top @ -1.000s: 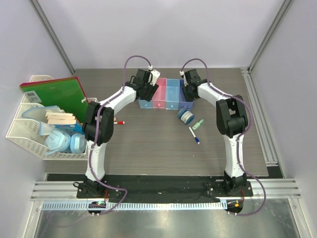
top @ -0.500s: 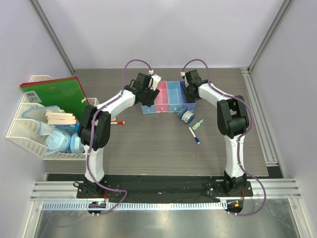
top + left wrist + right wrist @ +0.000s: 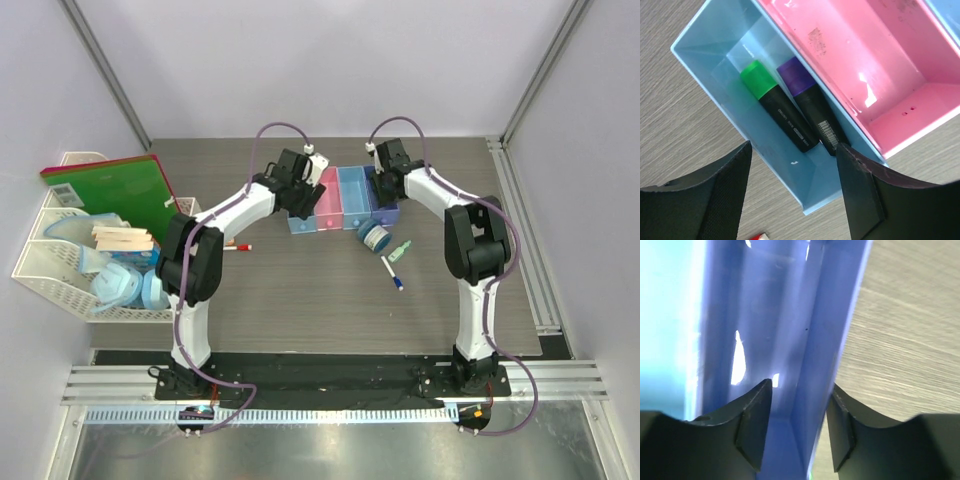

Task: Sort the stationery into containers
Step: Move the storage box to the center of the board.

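The four joined bins stand at the table's back: light blue (image 3: 298, 222), pink (image 3: 326, 200), light blue (image 3: 350, 195) and purple-blue (image 3: 389, 213). My left gripper (image 3: 300, 195) is open and empty over the first light blue bin (image 3: 715, 55), where a green-capped highlighter (image 3: 775, 110) and a purple-ended one (image 3: 812, 107) lie. My right gripper (image 3: 383, 185) straddles the purple-blue bin's right wall (image 3: 825, 340), one finger inside and one outside, part open. A round blue jar (image 3: 375, 236), a green-white bottle (image 3: 400, 249) and a blue-capped marker (image 3: 392, 273) lie just in front. A red-capped marker (image 3: 240, 246) lies left.
A white mesh organiser (image 3: 40, 262) at the left edge holds a green notebook (image 3: 115, 190), wooden sticks (image 3: 122, 238) and blue items. An aluminium rail (image 3: 525, 240) runs along the table's right side. The pink bin (image 3: 880, 75) holds nothing.
The row of bins has slid a little to the right and turned slightly, with my right gripper on its end wall. My left gripper has moved a little towards the table's front.
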`<state>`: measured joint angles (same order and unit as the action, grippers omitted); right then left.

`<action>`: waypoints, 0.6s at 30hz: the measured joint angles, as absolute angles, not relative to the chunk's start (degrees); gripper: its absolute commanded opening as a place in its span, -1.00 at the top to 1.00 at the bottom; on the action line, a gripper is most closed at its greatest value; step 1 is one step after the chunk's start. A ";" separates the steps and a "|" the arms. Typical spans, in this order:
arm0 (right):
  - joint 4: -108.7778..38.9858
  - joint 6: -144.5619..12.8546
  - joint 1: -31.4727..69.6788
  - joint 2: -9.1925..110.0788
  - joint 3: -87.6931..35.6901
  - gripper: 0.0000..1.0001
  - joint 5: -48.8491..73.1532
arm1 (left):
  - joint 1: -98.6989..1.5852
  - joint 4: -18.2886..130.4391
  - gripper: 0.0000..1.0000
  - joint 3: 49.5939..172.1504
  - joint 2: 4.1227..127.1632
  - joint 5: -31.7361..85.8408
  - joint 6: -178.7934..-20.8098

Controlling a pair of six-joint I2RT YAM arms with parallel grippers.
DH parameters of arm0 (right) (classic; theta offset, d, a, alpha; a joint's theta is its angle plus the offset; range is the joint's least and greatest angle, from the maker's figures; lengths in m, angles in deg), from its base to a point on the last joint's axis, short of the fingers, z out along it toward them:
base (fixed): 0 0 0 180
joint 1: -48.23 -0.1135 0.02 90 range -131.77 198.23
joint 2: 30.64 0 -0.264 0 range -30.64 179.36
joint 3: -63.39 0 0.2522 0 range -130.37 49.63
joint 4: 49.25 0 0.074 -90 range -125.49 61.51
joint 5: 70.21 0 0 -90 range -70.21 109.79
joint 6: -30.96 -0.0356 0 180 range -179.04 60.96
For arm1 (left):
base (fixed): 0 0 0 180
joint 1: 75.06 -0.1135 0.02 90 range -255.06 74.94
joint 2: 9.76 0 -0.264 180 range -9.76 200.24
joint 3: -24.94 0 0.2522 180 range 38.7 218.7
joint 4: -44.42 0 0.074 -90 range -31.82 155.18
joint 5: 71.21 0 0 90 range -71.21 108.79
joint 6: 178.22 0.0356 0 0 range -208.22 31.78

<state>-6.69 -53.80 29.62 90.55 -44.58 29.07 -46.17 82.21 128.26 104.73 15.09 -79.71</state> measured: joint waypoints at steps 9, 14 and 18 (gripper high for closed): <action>-6.80 -53.06 29.05 77.98 -43.77 -0.08 27.72 | -45.28 83.48 -0.44 128.92 102.94 14.28 -78.75; -7.11 -52.60 29.05 73.46 -40.06 -0.01 27.67 | -45.49 83.76 -0.44 129.62 102.09 11.96 -78.44; -7.18 -51.47 29.03 72.69 -35.25 -0.01 26.62 | -45.63 84.31 -0.45 129.07 99.14 11.28 -77.48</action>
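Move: The storage box is what both empty hands are working at. Its middle lies about 12 cm to the right hand's left, level fore and aft, some 3 cm lower. The jar is roughly 8 cm back and 2 cm left of the right hand, and the green bottle 12 cm back and 4 cm right. From the left hand the box's middle is some 4 cm ahead, 11 cm right and 5 cm below; the red pen lies about 17 cm left and 9 cm back. The right hand comes free of the box's purple end wall, which it straddles, rising fast some 11 cm with the fingertips swinging up; then it draws back over the near edge towards the jar and green bottle, sinking again a few centimetres. The left hand lifts more slowly, about 5 cm, off the light-blue end. Both grippers stay open. ##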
